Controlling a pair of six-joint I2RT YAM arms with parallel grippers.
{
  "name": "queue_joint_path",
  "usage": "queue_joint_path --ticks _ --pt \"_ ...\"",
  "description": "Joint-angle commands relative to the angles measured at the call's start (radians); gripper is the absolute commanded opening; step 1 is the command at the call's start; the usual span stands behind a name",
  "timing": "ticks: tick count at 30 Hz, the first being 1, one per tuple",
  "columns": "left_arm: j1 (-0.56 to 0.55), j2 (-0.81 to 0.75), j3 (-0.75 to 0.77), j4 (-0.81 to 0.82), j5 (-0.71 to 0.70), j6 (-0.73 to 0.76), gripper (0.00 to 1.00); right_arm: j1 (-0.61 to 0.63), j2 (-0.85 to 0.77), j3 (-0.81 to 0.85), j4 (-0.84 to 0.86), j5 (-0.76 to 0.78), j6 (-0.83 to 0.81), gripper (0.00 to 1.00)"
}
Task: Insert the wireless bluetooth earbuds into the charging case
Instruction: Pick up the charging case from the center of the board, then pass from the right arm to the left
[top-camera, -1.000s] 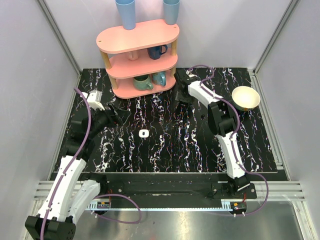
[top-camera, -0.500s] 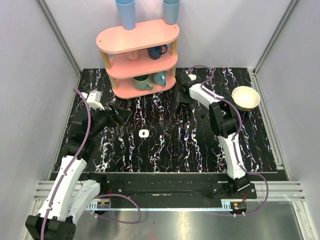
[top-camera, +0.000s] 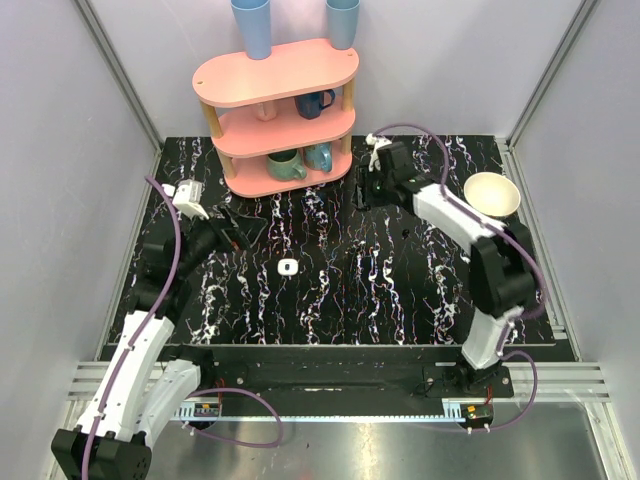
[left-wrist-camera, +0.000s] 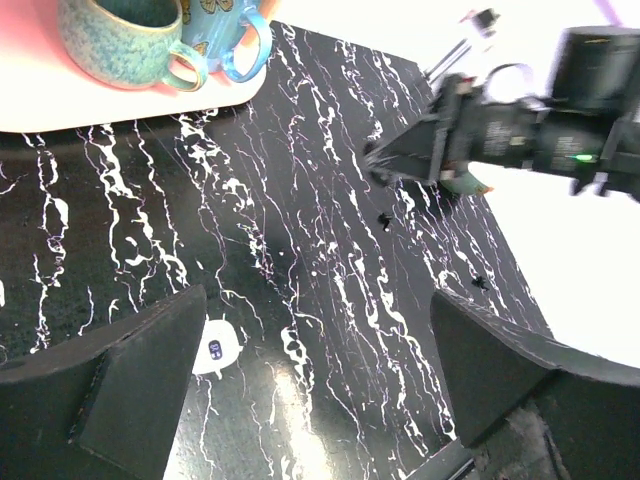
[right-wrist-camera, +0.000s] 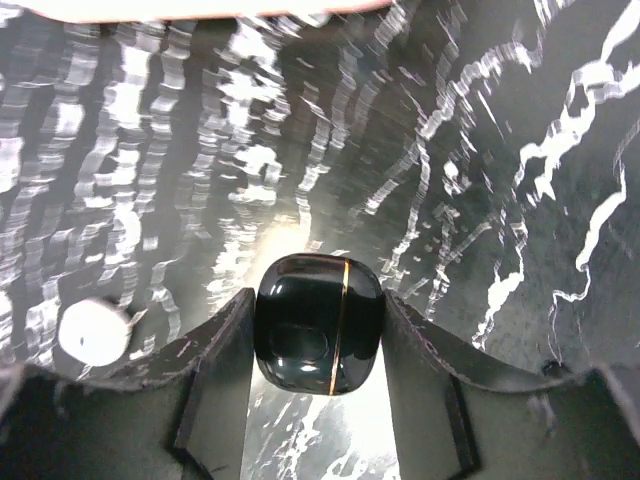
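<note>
One white earbud (top-camera: 288, 267) lies on the black marbled table near the middle; in the left wrist view it (left-wrist-camera: 215, 350) sits beside my left finger. In the right wrist view it lies on the table just left of my right gripper. My right gripper (right-wrist-camera: 318, 335) is shut on the closed, glossy black charging case (right-wrist-camera: 318, 322) with a gold seam, held above the table. In the top view that gripper (top-camera: 364, 190) is at the back, right of the shelf, and the case is hidden. My left gripper (top-camera: 245, 229) is open and empty, left of the earbud.
A pink three-tier shelf (top-camera: 275, 110) stands at the back, with mugs (left-wrist-camera: 125, 40) on its lower tiers and two blue cups on top. A cream bowl (top-camera: 491, 196) sits at the right. The right arm (left-wrist-camera: 500, 135) shows in the left wrist view.
The right arm's elbow has swung out to the right and its gripper has shifted slightly right near the shelf. The left gripper has barely moved. The earbud has not moved.
</note>
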Motion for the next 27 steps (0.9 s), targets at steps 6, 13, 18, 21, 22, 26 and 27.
queue_joint_path --ticks 6,13,18,21,22,26,27 --pt "0.005 0.041 0.005 0.206 0.239 -0.031 0.99 0.026 -0.552 -0.321 0.467 -0.408 -0.432 0.08" --pt "0.003 0.170 0.093 0.265 0.513 -0.062 0.99 0.211 -0.736 -0.425 0.400 -0.318 -0.928 0.06" --pt "-0.023 0.226 0.175 0.257 0.591 -0.042 0.99 0.313 -0.753 -0.465 0.351 -0.290 -1.130 0.02" --pt "-0.038 0.230 0.190 0.271 0.591 -0.044 0.99 0.339 -0.751 -0.471 0.367 -0.266 -1.167 0.02" --pt "-0.043 0.233 0.189 0.271 0.578 -0.050 0.99 0.346 -0.750 -0.473 0.366 -0.249 -1.182 0.01" --pt "-0.093 0.263 0.178 0.271 0.559 -0.050 0.96 0.382 -0.750 -0.476 0.402 -0.239 -1.205 0.01" --pt "-0.101 0.268 0.178 0.266 0.547 -0.051 0.94 0.395 -0.747 -0.471 0.400 -0.235 -1.211 0.01"
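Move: About 17 cm farther out, 24 cm to the right and 15 cm below the wide-open left gripper is the black charging case, already off the board in the right fingers. Taking it from the right hand, the left gripper is thus some 17 cm back, 24 cm left and 15 cm higher. The white case lies on the table about 14 cm back, 20 cm left and 10 cm below the right hand; the green mug stands some 14 cm ahead, 21 cm left and 5 cm below it. Swinging up and back, the right hand keeps its grip on the black case, rising some 22 cm, then easing down 4, while travelling about 18 cm back and 8 left; its wrist turns roughly 90 degrees so the fingers point left towards the left gripper. The left hand shifts about 8 cm right and 5 up to meet it, turning some 35 degrees clockwise, fingers still wide open. ##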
